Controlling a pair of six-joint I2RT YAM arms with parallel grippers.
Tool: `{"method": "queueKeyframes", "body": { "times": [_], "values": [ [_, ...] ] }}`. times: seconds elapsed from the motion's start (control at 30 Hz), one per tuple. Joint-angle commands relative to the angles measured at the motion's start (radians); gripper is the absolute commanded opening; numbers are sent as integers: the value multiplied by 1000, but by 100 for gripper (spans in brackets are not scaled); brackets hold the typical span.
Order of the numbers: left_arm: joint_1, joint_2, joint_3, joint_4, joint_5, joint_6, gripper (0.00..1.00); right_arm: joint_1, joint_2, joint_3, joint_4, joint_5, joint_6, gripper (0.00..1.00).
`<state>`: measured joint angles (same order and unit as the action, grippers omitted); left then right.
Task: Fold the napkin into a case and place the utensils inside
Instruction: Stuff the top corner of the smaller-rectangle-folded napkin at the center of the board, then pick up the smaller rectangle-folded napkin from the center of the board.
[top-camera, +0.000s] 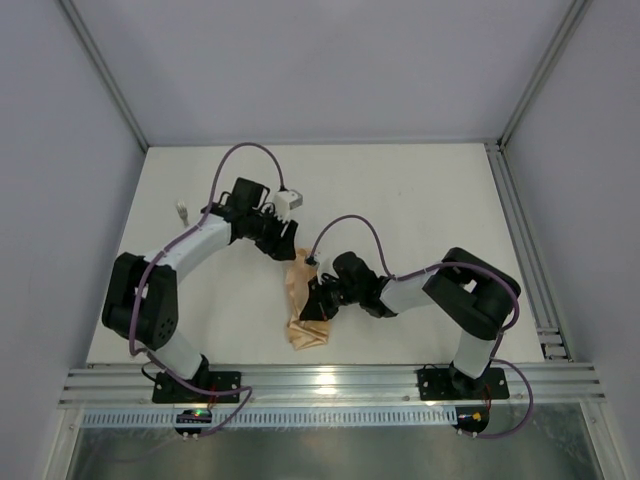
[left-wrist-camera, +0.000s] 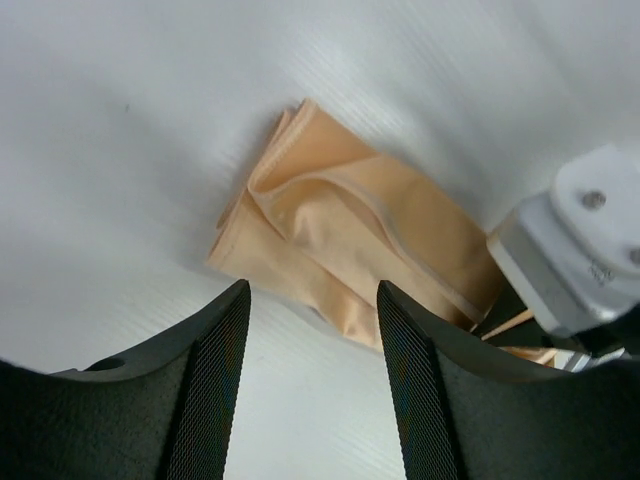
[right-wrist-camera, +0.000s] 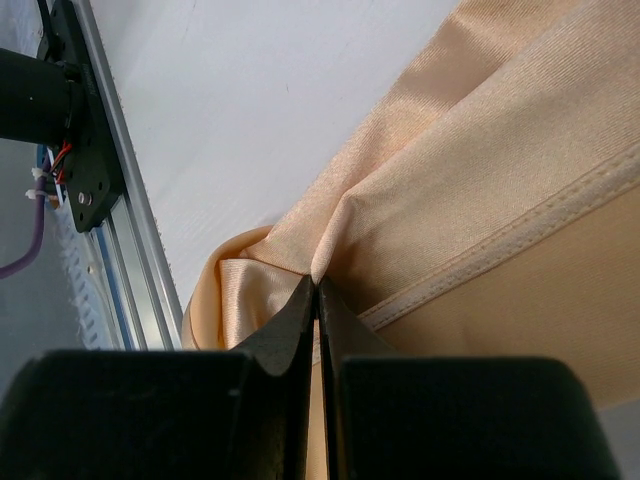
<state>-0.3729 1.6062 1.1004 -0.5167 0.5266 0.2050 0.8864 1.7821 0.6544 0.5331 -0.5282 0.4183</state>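
Observation:
The peach-orange napkin (top-camera: 303, 305) lies crumpled in loose folds on the white table, between the two arms. My right gripper (top-camera: 318, 298) is shut on a pinched fold of it, seen close up in the right wrist view (right-wrist-camera: 318, 285), where hemmed cloth (right-wrist-camera: 480, 180) fills the frame. My left gripper (top-camera: 288, 249) is open and empty, just above the napkin's far end. In the left wrist view its jaws (left-wrist-camera: 313, 300) stand apart over bare table, with the napkin (left-wrist-camera: 330, 220) ahead of them. No narrow pouch shape shows. A fork is in view on the table at the far left.
A small whitish fork (top-camera: 182, 211) lies on the table at the far left. The aluminium rail (top-camera: 330, 385) runs along the near edge, close to the napkin's near end. The right arm's wrist (left-wrist-camera: 590, 250) shows at the right of the left wrist view.

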Motion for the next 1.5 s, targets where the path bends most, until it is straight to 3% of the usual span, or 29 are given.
{"method": "queueKeyframes", "body": {
  "times": [0.0,0.23,0.47,0.63,0.8,0.83,0.9,1.0,1.03,1.23,1.47],
  "values": [
    [-12,66,79,86,33,-116,57,6,-12,-9,71,17,4,4],
    [-76,152,121,132,-45,-171,59,5,3,-15,88,17,7,4],
    [-126,207,148,106,-105,-177,51,6,7,-16,93,17,8,4],
    [-127,233,153,107,-135,-185,29,6,11,-12,91,17,8,4],
    [-127,233,165,103,-143,-181,27,6,11,-10,93,17,7,4],
    [-129,230,165,104,-149,-176,16,6,10,-10,91,16,7,4],
    [-127,221,161,106,-181,-156,2,6,7,-10,85,17,5,4],
    [-127,207,144,106,-217,-110,0,6,-9,-10,70,17,-1,5],
    [-126,201,124,110,-220,-101,0,6,-15,-9,61,19,-6,12],
    [-121,166,55,156,-215,-65,0,6,-116,53,-88,40,-79,29],
    [-101,158,39,175,-192,-58,0,5,-239,117,-268,146,-112,43]
  ]
}}
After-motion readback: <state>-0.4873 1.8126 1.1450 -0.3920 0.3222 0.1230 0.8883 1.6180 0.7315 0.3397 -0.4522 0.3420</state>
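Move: The napkin's top corner, where the hem gapes, lies about 2 cm ahead of the left hand, 3 cm to its right and some 7 cm below. From that hand, the fold still caught in the right fingers lies 12 cm back and 9 cm right; the napkin's near end is about 17 cm back and 7 cm right. From the right hand the top corner is some 14 cm ahead and 6 cm left. To the right and down over the napkin's top corner goes the left hand, about 5 cm right with a little forward, shutting its half-open fingers on the way; then it comes back left some 3 cm and sinks farther, setting the shut fingertips into the hem. The right hand keeps its hold on the near fold, then opens, comes free and rises about 5 cm, slightly forward. ##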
